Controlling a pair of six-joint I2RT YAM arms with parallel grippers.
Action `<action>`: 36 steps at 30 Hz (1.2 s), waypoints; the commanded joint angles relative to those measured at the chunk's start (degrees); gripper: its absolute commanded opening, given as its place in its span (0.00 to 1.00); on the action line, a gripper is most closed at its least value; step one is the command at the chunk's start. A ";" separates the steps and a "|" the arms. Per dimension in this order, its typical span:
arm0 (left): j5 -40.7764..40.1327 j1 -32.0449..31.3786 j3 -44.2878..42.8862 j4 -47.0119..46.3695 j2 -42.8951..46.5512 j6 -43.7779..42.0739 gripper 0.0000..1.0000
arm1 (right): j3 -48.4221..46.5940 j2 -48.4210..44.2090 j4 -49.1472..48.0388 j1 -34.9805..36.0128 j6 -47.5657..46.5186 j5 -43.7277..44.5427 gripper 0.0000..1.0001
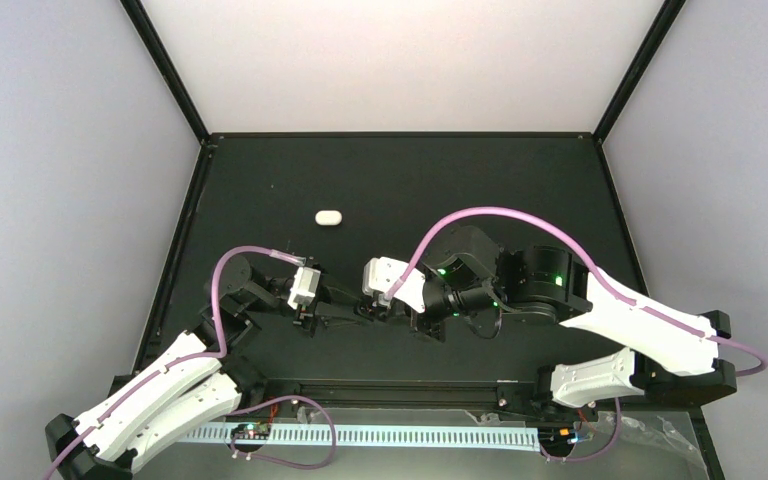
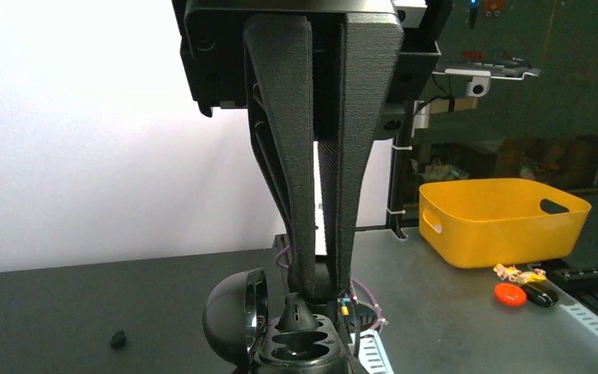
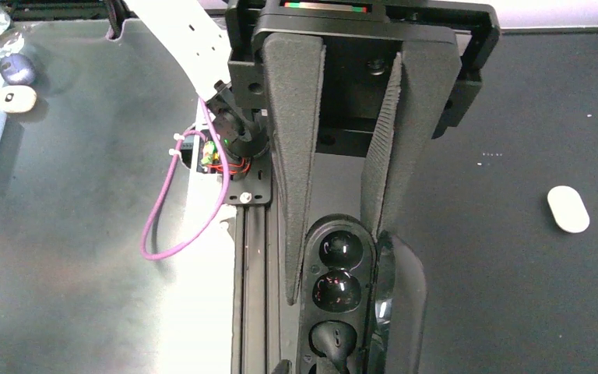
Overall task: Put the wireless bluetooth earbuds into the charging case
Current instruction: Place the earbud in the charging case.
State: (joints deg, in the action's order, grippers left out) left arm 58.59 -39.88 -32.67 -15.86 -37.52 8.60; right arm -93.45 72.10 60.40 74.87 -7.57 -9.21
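My right gripper (image 1: 385, 310) (image 3: 333, 269) is shut on the black charging case (image 3: 338, 251) (image 2: 300, 352) and holds it above the table. The lid (image 3: 405, 304) (image 2: 230, 315) is swung open. Two glossy sockets in the case are empty. A black earbud (image 2: 297, 313) (image 3: 333, 340) stands partly in a third socket. My left gripper (image 1: 345, 308) (image 2: 323, 288) is shut on that earbud from above. No white buds show anywhere. A white pill-shaped piece (image 1: 329, 217) (image 3: 568, 209) lies alone on the black mat farther back.
A tiny black bit (image 2: 117, 338) lies on the mat left of the case. The arms' base rail (image 3: 253, 273) and a purple cable (image 3: 163, 226) lie at the table's near edge. Beyond the table stand a yellow bin (image 2: 502, 218) and a red-orange object (image 2: 508, 294).
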 commanded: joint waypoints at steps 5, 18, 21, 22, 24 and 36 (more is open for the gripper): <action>-0.01 -0.53 -2.67 -0.58 -0.14 -1.44 0.02 | -1.16 -4.14 -2.87 0.28 0.64 -0.69 0.16; -1.81 -0.55 -2.75 0.01 -0.09 -1.88 0.02 | 17.90 -22.30 -30.96 -10.05 13.89 28.99 0.32; -2.74 -0.54 -2.63 0.35 0.71 -2.03 0.02 | 25.53 -24.76 -31.27 -24.38 24.30 24.78 0.37; -2.85 -0.55 -2.58 0.24 0.95 -2.01 0.02 | 28.50 -25.40 -31.53 -28.37 26.88 23.25 0.39; -2.93 -0.53 -2.58 0.11 1.20 -1.85 0.02 | 34.12 -26.89 -33.10 -35.34 30.76 20.79 0.40; -4.88 -0.56 -2.67 0.79 2.82 -2.06 0.02 | 61.67 -34.40 -42.82 -60.23 49.08 13.51 0.51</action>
State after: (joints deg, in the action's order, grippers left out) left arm 54.92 -39.90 -32.67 -15.00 -35.57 7.60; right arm -35.33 39.99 22.83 19.11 35.33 3.88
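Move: The right hand's nearly shut fingertips are at the earbud already in the black charging case, about 1 cm below them; the case's middle is some 2 cm left, level fore-and-aft and 3 cm lower. The loose black earbud lies on the table roughly 25 cm ahead of the right hand, 32 cm right and 34 cm down. From the left hand, which holds the case, this loose earbud is about 24 cm ahead, 34 cm right and 33 cm down. Lift the right fingertips off the earbud in the case, opening them to nearly half as you go. Rise about 9 cm first, then swing right and forward in an arc, dropping well below the starting height towards the loose earbud, while turning the wrist some 90 degrees clockwise so that the fingers point forward and down. Keep the left gripper's hold on the case, almost still. ##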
